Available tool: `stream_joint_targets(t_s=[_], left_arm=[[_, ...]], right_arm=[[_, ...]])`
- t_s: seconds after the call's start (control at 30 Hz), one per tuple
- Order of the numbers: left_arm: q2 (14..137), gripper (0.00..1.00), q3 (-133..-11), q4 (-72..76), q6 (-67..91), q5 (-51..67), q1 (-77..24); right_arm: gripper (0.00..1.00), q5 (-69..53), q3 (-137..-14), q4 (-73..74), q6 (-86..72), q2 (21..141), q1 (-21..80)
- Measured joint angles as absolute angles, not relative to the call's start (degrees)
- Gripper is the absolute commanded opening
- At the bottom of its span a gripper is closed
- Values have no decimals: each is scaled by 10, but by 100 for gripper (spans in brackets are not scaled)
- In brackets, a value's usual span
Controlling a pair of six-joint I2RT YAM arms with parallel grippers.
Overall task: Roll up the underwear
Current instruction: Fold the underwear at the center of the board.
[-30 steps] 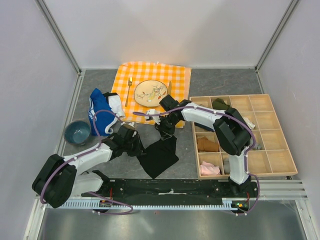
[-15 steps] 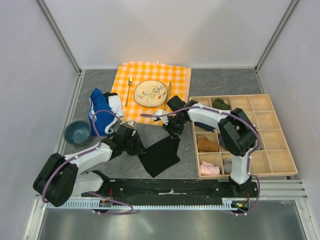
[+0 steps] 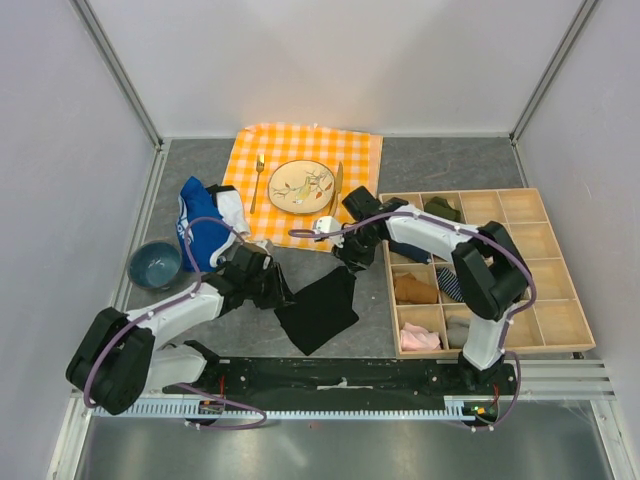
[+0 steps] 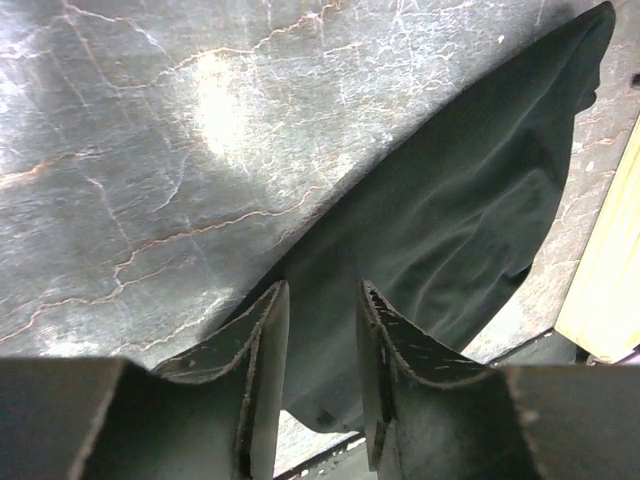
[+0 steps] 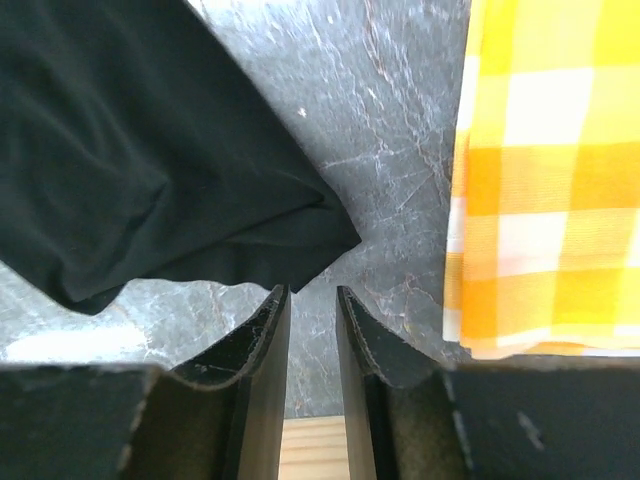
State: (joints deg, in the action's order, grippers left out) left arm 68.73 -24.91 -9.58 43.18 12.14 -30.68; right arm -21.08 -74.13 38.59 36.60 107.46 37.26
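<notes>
The black underwear [image 3: 318,308] lies flat on the dark stone table, folded into a slanted strip. My left gripper [image 3: 276,291] is low over its left edge. In the left wrist view the left gripper [image 4: 322,300] stands open, with the underwear [image 4: 460,210] lying slack under and beyond the tips. My right gripper [image 3: 350,256] is at the strip's far right corner. The right wrist view shows that gripper [image 5: 312,295] open by a narrow gap with nothing in it, and the corner of the underwear [image 5: 130,150] just past the tips.
An orange checked cloth [image 3: 350,150] at the back carries a plate [image 3: 275,190], fork [image 3: 258,180] and knife [image 3: 338,180]. A blue garment [image 3: 203,235] and a grey bowl [image 3: 155,265] lie at the left. A wooden compartment tray [image 3: 480,192] with small items stands at the right.
Both grippers have opened and let go of the underwear. The right gripper has drawn back up and to the right off the fabric's corner. The left arm has barely moved.
</notes>
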Motion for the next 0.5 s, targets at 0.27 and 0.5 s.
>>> stream_joint_targets(t_s=[0.27,0.5], left_arm=[[627,59,-319,-173,367,115,-297],[524,74,-371,-230,295,98,-291]], right_arm=[[98,-331,-710,377,476,918,372],[87,-455,-624,428,698,855,396]])
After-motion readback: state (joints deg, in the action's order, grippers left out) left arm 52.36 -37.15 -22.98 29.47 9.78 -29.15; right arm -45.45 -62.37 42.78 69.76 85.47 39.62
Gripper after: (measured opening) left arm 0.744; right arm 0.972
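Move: The folded black underwear is centred about 10 cm back and 9 cm left of the right hand, 2 cm below it. From that hand the brown garment in the box is some 14 cm right and 5 cm back, and the plate about 19 cm ahead and 13 cm left. The underwear's middle is roughly 3 cm back and 7 cm right of the left hand, 2 cm below it. Both hands rise about 11 cm off the underwear, opening; the right also swings back 9 cm, turning counter-clockwise. ##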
